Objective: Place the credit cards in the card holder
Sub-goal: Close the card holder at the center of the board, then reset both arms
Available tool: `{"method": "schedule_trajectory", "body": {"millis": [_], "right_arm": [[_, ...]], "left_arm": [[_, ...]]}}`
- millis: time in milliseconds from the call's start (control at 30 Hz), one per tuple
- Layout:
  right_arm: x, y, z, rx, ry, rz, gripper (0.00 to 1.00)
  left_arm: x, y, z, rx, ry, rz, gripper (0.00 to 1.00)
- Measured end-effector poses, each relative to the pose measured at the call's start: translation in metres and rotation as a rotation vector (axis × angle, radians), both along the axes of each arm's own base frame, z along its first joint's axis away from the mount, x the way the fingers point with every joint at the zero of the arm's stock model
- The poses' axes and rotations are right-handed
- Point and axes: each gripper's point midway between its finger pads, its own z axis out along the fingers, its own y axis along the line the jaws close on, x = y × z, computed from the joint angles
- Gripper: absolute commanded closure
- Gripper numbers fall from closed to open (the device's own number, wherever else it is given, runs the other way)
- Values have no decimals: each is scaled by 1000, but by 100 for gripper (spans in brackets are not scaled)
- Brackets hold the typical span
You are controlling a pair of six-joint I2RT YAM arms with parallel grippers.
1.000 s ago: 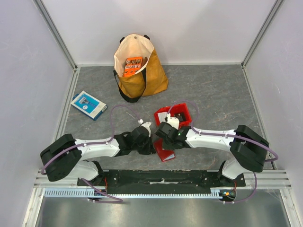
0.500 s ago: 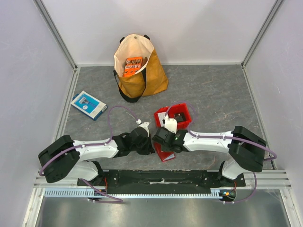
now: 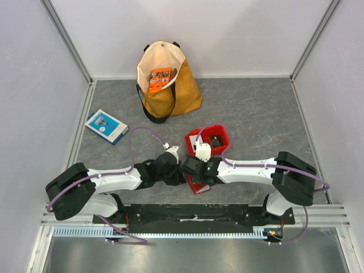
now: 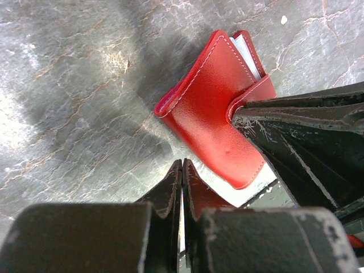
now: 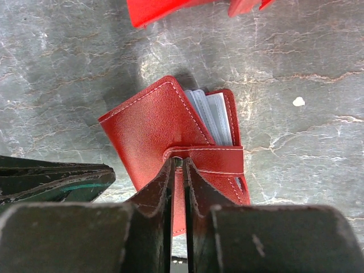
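The card holder [image 5: 153, 125], a red wallet, lies folded shut on the grey table, its snap tab [image 5: 213, 159] wrapped over the cover. Pale grey pocket edges [image 5: 213, 114] show at its open side; I cannot tell single credit cards apart in there. My right gripper [image 5: 177, 163] rests its tips on the end of the tab, jaws a narrow slit apart. My left gripper [image 4: 182, 164] is shut and empty, just off the wallet's [image 4: 213, 108] near edge. A whitish patch [image 4: 253, 190] shows under the wallet's corner. A dark grey card-like piece [image 3: 215, 140] lies in the red bin.
The red bin [image 3: 191, 137] stands just behind the wallet. A tan tote bag [image 3: 170, 96] holding an orange packet [image 3: 160, 79] is at the back. A blue-and-white flat box [image 3: 106, 125] lies at the left. Enclosure walls ring the table.
My right arm has turned slightly over the wallet. The left arm has barely moved.
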Motion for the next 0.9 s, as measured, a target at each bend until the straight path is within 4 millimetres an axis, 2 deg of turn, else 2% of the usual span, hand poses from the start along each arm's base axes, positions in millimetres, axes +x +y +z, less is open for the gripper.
{"method": "schedule_trajectory", "body": {"millis": [67,133,267,533,700,900], "right_arm": [[2,-1,2,-2,4,-13,80],[3,-1,4,0,14,-29,72],[8,-1,16,58,27,-70,68],[6,-49,22,6,37,-134,67],[0,-65,26,22,30,-151,64],[7,-81,53,149,-41,-214,54]], "left_arm": [[1,0,0,0,0,2,95],[1,1,0,0,0,3,95],[2,0,1,-1,-1,4,95],[8,-9,13,-20,-18,-4,95],[12,-19,17,-18,-19,-23,95],[13,-26,14,-12,-5,-46,92]]}}
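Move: My right fingertips rest on the snap strap of the closed card holder, its middle right below them and about 1 cm down. From there the red tray stands about 14 cm ahead and 4 cm to the right; the white cards in its left half are some 15 cm straight ahead. From my left hand, fingers shut, the holder's middle lies about 6 cm to the right, level fore and aft, and 2 cm below. I lift my right fingertips off the snap strap and open the fingers partway, going first slightly up, then mainly to the right with the card holder, then up again: about 8 cm right and 5 cm up in all, the wrist turning some 10 degrees clockwise. After a pause my left hand, still shut, eases 3 cm right and a little up and forward, on the holder's left side. ##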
